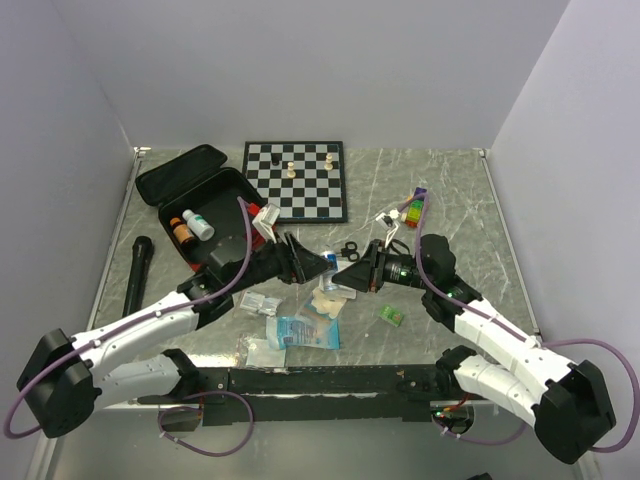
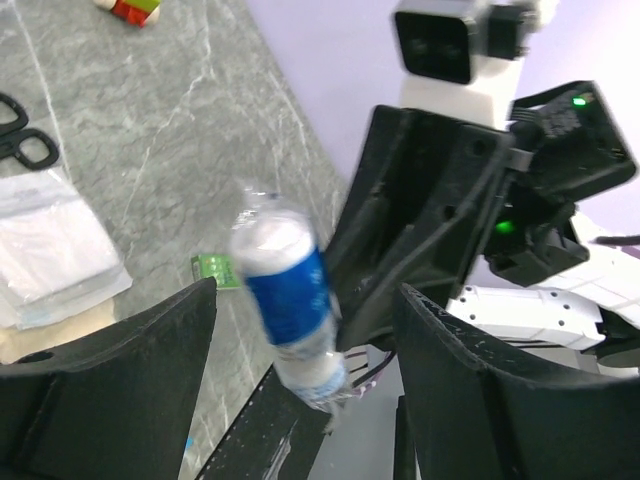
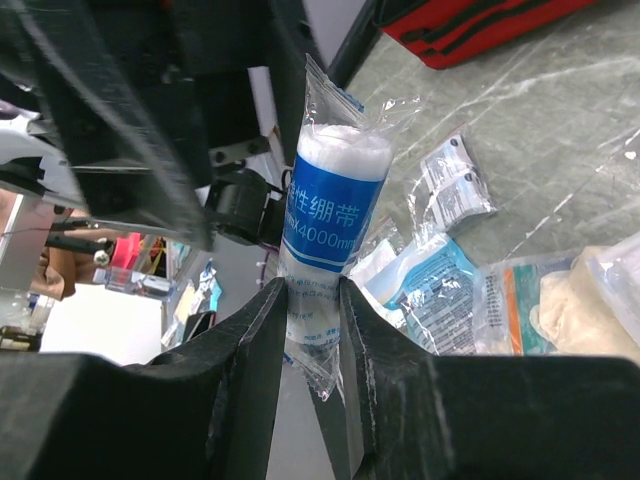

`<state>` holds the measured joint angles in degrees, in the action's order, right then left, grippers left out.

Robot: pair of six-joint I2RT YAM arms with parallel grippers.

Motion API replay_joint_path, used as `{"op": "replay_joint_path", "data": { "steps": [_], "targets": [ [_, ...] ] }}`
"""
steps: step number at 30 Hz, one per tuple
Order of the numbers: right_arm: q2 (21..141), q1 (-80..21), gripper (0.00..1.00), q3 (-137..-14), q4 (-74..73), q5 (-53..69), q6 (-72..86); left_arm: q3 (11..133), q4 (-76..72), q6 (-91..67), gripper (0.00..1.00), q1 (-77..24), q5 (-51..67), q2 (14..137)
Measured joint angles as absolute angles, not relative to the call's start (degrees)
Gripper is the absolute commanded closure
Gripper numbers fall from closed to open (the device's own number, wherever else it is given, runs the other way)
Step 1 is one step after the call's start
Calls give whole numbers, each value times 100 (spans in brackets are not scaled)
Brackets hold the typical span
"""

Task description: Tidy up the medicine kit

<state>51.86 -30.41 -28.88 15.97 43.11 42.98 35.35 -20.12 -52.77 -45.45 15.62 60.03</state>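
The medicine kit (image 1: 190,185) lies open at the back left, black lining up, with a strip of its red outside (image 1: 266,226) showing at its right edge; that red shell (image 3: 480,30) also shows in the right wrist view. Above the table's middle, my right gripper (image 1: 347,274) (image 3: 313,290) is shut on the lower end of a plastic-wrapped bandage roll (image 3: 335,200) with a blue label. My left gripper (image 1: 318,268) (image 2: 305,300) stands open with the bandage roll (image 2: 285,300) between its fingers (image 2: 150,370), a gap on each side.
Two small bottles (image 1: 190,227) lie in the kit. A chessboard (image 1: 296,180) with a few pieces sits behind. Scissors (image 1: 347,250), flat sachets and packets (image 1: 305,330), a green packet (image 1: 390,315), a colourful box (image 1: 415,210) and a black cylinder (image 1: 139,270) lie on the table.
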Motion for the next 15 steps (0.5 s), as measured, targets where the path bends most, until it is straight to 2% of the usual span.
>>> {"op": "replay_joint_path", "data": {
  "steps": [7,15],
  "targets": [
    [5111,-3116,66,-2888,1715,4294,4300,3535,-1905,-5332,29,-4545,1555,6112],
    [5129,-3212,66,-2888,1717,4289,4298,3535,-1933,-5371,53,-4545,1535,6117]
  ]
}}
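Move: The bandage roll, held up by the right hand, is already between the left hand's open fingertips, about 2 cm to that hand's right and 1 cm below. From the right hand its middle lies some 3 cm ahead, 1 cm left and 1 cm up. Roughly 18 cm below the left hand, the gauze pad lies 4 cm ahead and 6 right, and the scissors 10 ahead and 8 right. Left hand sinks about 1 cm, then narrows its fingers around the bandage roll, which the right keeps pinching. ##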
